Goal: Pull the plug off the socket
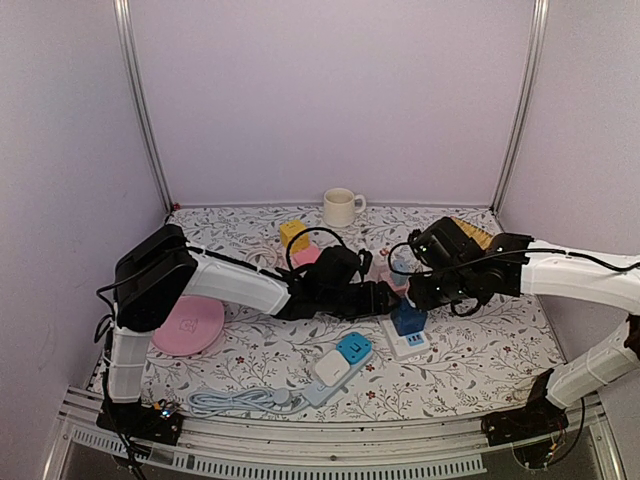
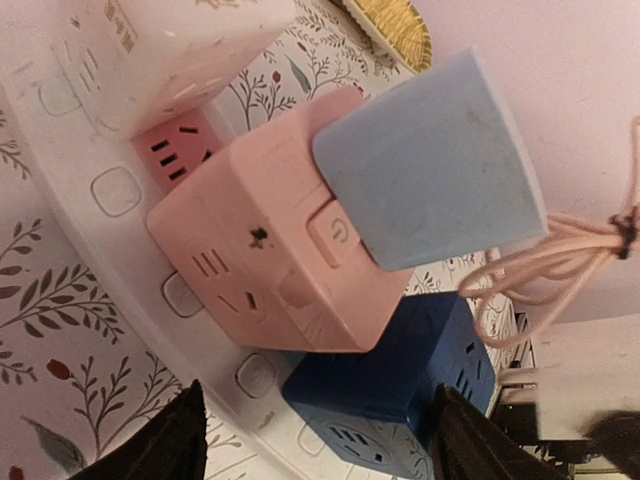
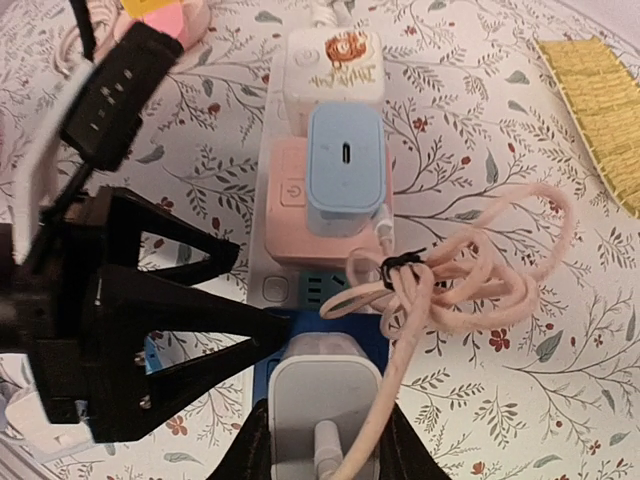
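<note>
A white plug (image 3: 322, 405) with a pink cable (image 3: 450, 280) is held above a dark blue cube socket (image 2: 400, 390), which stands on a white power strip (image 2: 115, 190). My right gripper (image 3: 325, 425) comes down from above and is shut on the white plug, one finger on each side. My left gripper (image 2: 315, 445) is open, and one fingertip is at the side of the dark blue cube socket (image 3: 272, 365). In the top view the two grippers, left (image 1: 385, 298) and right (image 1: 420, 290), meet over the blue cube (image 1: 408, 320).
On the same strip stand a pink cube (image 2: 260, 250) carrying a light blue plug (image 2: 430, 165) and a white cube (image 3: 335, 65). A second strip with a cyan plug (image 1: 340, 362), a pink disc (image 1: 190, 325), a mug (image 1: 340, 207) and a yellow block (image 1: 293, 233) lie around.
</note>
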`<move>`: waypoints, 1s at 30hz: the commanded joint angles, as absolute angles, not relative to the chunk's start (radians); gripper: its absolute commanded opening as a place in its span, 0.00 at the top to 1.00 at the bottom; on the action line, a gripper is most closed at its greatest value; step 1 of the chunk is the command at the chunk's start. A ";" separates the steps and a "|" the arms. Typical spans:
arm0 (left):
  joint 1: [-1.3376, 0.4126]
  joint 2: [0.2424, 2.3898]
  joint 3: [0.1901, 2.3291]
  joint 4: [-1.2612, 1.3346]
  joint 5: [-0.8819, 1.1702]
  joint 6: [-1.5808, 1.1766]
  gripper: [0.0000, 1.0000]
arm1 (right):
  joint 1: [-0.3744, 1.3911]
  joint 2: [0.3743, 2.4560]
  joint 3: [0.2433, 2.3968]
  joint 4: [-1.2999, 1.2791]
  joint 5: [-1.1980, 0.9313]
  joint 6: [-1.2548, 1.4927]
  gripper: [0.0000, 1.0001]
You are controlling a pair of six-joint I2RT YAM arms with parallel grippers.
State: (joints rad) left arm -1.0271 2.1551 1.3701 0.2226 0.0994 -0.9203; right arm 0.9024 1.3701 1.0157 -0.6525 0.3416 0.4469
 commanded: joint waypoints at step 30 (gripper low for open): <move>-1.035 1.900 1.304 0.043 0.024 -0.755 0.22 | 0.011 1.182 0.529 -0.115 -0.321 0.472 0.83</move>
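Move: The right hand already grips the white plug just over the blue cube socket, whose middle lies about 7 cm straight below. Open table, where the plug is taken, lies some 18 cm right, 5 cm ahead and 12 cm down. From the right hand, the pink socket is about 7 cm ahead, 2 cm left; the yellow basket roughly 20 cm ahead, 15 cm right. From the left hand, the blue socket lies some 5 cm right, 3 cm back. Keeping its pinch on the white plug, the right hand draws it up about 4.5 cm away from the blue socket, then sweeps right some 18 cm and a little forward, sinking towards the open table and turning clockwise some 30 degrees as it tilts. Late on, the left hand, its fingers staying open, lifts nearly 4 cm and eases left, its finger coming free of the blue socket. ##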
